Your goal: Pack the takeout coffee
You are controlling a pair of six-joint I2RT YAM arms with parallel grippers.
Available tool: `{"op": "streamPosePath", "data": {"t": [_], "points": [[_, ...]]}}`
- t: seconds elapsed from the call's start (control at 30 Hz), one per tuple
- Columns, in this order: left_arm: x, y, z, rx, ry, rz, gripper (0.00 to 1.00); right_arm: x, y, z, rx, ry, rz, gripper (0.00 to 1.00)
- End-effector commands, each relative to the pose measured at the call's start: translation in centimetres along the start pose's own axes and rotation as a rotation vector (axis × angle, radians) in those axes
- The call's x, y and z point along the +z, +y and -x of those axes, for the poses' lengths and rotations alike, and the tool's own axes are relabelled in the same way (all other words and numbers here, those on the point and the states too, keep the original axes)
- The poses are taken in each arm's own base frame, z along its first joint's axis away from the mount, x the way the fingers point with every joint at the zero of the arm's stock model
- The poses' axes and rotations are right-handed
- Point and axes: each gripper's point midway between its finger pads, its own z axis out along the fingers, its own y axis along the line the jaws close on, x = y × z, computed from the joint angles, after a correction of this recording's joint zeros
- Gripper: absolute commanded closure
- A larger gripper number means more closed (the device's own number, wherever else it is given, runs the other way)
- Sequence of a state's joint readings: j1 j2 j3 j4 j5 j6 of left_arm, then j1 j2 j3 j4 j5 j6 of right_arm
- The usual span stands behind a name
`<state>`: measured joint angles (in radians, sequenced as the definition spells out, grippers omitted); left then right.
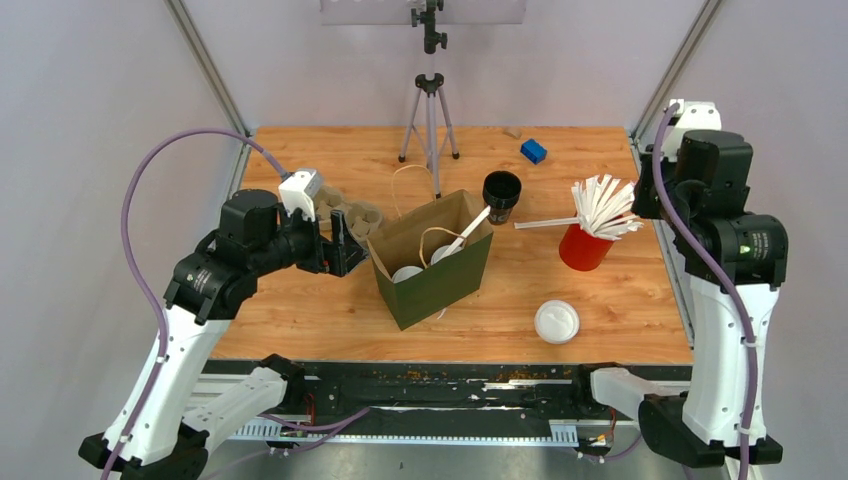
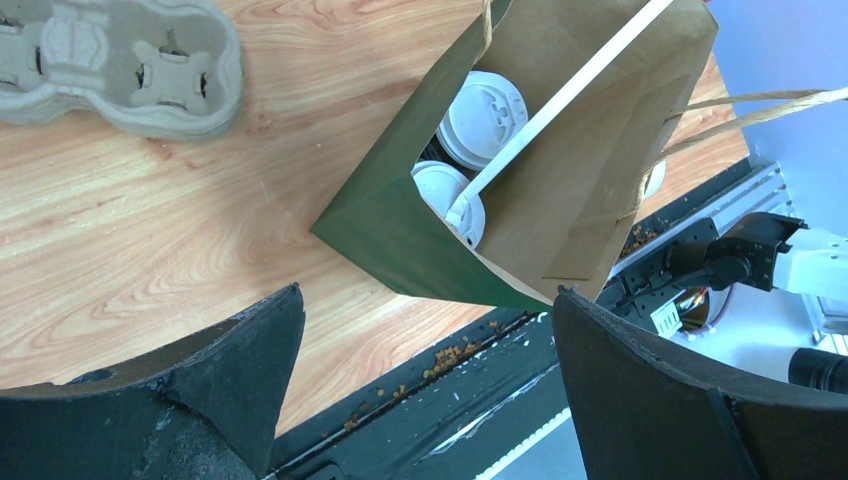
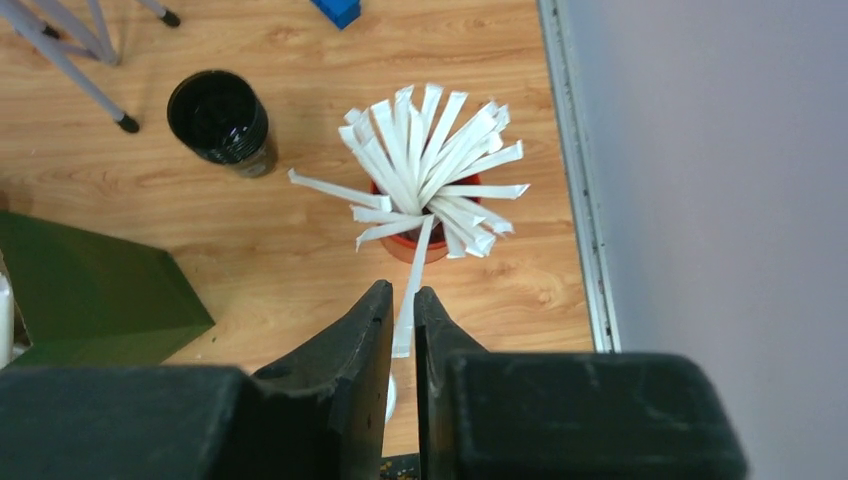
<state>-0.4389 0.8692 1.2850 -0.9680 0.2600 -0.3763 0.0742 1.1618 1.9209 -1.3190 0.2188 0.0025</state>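
Note:
Both takeout coffee cups stand inside the open green paper bag (image 1: 440, 285). Only their white lids show, one (image 2: 482, 115) farther in and one (image 2: 440, 190) nearer me. A wrapped straw (image 2: 570, 95) leans out of the bag across them. My left gripper (image 2: 428, 295) is open and empty, and hangs just left of the bag (image 2: 400, 230). My right gripper (image 3: 401, 292) is held high on the near side of the red cup of straws (image 3: 425, 245). Its jaws are almost together but empty.
A pulp cup carrier (image 1: 350, 212) lies behind my left gripper (image 1: 345, 245). A black stack of lidless cups (image 1: 501, 193) stands behind the bag. A loose white lid (image 1: 556, 321) lies near the front edge. A tripod (image 1: 430, 110) and a blue block (image 1: 533, 151) are at the back.

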Motion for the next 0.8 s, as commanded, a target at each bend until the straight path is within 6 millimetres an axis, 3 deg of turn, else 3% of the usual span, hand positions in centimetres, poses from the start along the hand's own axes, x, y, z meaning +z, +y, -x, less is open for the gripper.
{"op": "streamPosePath", "data": {"t": [0.0,0.13,0.27,0.43,0.57,0.77], "points": [[-0.6,-0.9,1.3,0.025,-0.050,-0.031,0.00,2.9,3.2,-0.5,0.030,-0.011,0.141,0.83],[-0.5,-0.8,1.1,0.024,-0.046,-0.028,0.00,5.6,7.5,-2.9,-0.017,0.052,0.325,0.76],[-0.6,-0.8,1.1,0.023,-0.047,-0.032,0.00,8.5,10.7,-4.2,-0.257,0.051,0.454,0.66],[-1.1,-0.9,1.1,0.030,-0.054,-0.028,0.00,12.7,13.0,-3.9,-0.616,0.053,0.477,0.59],[-1.7,-0.9,1.1,0.036,-0.065,-0.027,0.00,17.3,13.3,-5.9,-0.757,0.178,0.451,0.64],[-3.2,-1.0,1.5,0.072,-0.081,-0.011,0.00,20.4,14.4,-10.4,-1.002,0.360,0.521,0.59]]}}
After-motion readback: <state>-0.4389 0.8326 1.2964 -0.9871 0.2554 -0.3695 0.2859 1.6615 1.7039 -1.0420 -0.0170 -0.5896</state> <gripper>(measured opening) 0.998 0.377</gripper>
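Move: The straw sticking out leftward from the red cup has its middle some 14 cm ahead of the empty right hand, 9 cm to its left and about 29 cm below. The red cup stands about 14 cm straight ahead, roughly 34 cm down. The black cup is some 23 cm ahead and 20 cm left, at much the same depth below. From the left hand the straw lies about 19 cm ahead, 41 cm right and 20 cm lower. Towards the straw jutting from the red cup, the right hand swoops down some 18 cm while sweeping about 14 cm forward and 11 cm left. On the way the wrist swings roughly 45 degrees counter-clockwise and tips further down, and the nearly shut fingers part to over a third open, ending above the straw between the red and black cups. ##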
